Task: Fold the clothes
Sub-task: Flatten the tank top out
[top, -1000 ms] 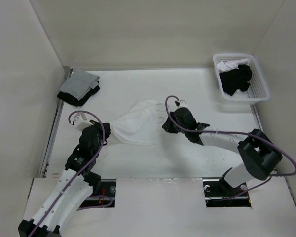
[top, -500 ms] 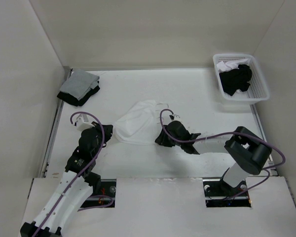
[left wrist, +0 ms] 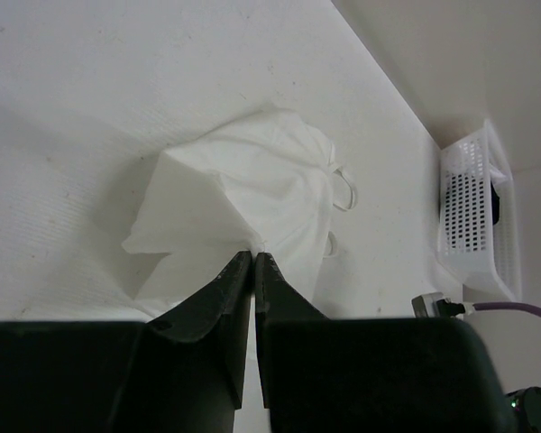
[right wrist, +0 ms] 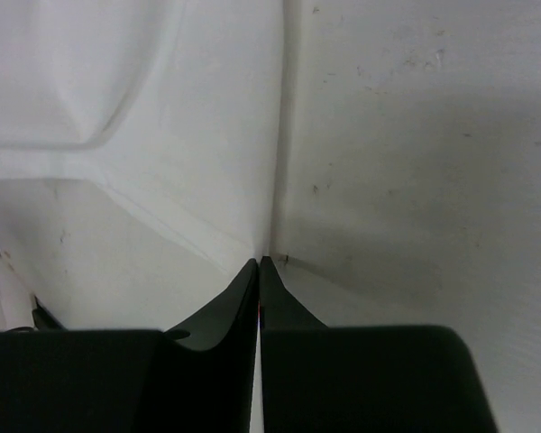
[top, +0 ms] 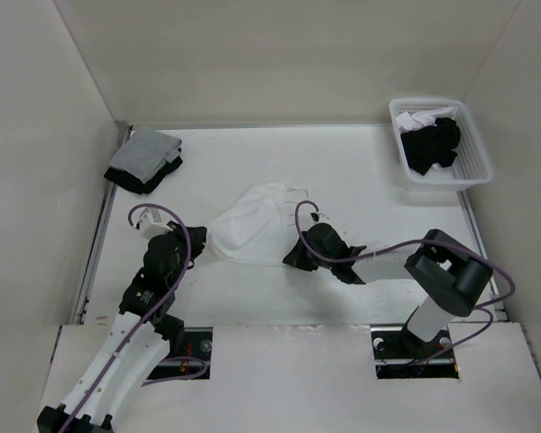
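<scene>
The clothes (top: 252, 221), a plain white garment, lie rumpled on the middle of the table, with thin cords (top: 298, 193) trailing off the far right side. My left gripper (top: 198, 244) is at the garment's left corner. In the left wrist view this gripper (left wrist: 253, 255) is shut with the white cloth (left wrist: 243, 189) pinched at its tips. My right gripper (top: 293, 259) is low at the near right edge of the garment. In the right wrist view it (right wrist: 260, 262) is shut where the cloth's edge (right wrist: 162, 108) meets its tips.
A grey-and-black cloth stack (top: 144, 161) lies at the far left corner. A white basket (top: 446, 179) at the far right holds a black garment (top: 431, 144) and shows in the left wrist view too (left wrist: 473, 216). White walls close in the table on three sides.
My right gripper moved from the garment's right side down to its near right edge and shut there. The left gripper moved slightly to the right, still shut on the cloth corner.
</scene>
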{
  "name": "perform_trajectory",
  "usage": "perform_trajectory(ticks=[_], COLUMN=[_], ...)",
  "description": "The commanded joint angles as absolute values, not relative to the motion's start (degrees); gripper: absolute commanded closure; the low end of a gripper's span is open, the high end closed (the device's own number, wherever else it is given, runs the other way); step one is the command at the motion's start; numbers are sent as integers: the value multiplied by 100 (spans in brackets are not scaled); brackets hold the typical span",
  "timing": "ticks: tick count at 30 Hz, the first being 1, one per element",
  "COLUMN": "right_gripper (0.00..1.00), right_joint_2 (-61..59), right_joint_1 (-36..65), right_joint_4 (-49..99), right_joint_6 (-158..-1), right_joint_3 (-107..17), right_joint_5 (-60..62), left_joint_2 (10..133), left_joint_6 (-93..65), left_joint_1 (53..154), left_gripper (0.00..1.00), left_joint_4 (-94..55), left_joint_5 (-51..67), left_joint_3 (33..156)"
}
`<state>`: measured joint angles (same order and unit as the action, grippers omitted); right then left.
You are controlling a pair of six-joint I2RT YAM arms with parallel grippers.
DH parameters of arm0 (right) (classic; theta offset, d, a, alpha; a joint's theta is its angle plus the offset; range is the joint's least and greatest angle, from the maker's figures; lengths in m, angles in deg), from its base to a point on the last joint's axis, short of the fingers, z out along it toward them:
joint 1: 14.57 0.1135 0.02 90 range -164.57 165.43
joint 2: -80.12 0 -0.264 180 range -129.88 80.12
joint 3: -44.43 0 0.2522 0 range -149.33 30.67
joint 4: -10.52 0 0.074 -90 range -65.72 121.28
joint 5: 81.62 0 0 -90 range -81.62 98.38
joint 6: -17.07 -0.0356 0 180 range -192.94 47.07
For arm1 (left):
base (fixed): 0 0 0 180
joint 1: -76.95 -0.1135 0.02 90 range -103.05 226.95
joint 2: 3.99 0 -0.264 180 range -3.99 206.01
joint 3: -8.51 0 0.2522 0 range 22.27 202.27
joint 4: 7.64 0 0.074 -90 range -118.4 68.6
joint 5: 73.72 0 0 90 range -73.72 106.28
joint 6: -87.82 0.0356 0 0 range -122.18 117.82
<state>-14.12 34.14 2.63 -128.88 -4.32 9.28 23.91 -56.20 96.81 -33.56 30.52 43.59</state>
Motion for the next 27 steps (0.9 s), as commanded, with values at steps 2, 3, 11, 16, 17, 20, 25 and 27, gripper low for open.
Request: perform_trajectory(ticks=[2,3,11,16,17,20,25,27], right_gripper=[97,97,96,95,95,95,95,95], right_joint_2=[-254,81,3448,3881,3863,3644,2986,2766], right_joint_1=[3399,3399,3952,4172,4172,4172,3551,3076], right_joint_4=[98,256,3356,3984,4019,4089,4081,3967], right_joint_6=[-12726,-12629,-11084,-10292,-10143,-9834,-9728,-9920], right_joint_3=[-265,-273,-1983,-3497,-3821,-4499,-4940,-4766], right_joint_5=[1276,1329,2883,3351,3351,3281,2729,2290], left_joint_2=[2395,2395,2123,2219,2255,2430,2711,2861], left_joint_6=[-5440,-5404,-5290,-5193,-5167,-5149,-5149,-5149], left_joint_1=[9607,9607,9607,9607,9598,9598,9589,9581], left_gripper=[96,96,96,96,96,96,96,96], left_joint_4=[-2958,-2940,-2879,-2501,-2431,-2228,-2035,-1965], left_joint_5=[2973,2973,3069,3139,3166,3175,3210,3254], left_joint_3=[4695,4819,6743,7701,7842,8176,8178,7950])
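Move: I already pinch the tank top in both grippers. From my right hand, low at its near corner, the middle of the cloth lies about 9 cm ahead and 7 to the left, almost level in height. My left hand holds another corner, with that middle some 7 cm ahead, 12 to the right and 14 below; the folded stack is about 26 ahead and 20 left of this hand. The basket stands roughly 31 cm ahead and 45 right of my right hand. I whip the tank top up off the table with both grippers kept shut: my right hand climbs some 50 cm and draws about 15 cm out to its right, my left about 35 cm nearly straight up. Both ease back a few centimetres towards me on the way, then just start forward again, the fingers tipping steeply upward and the edge between them pulled taut. ##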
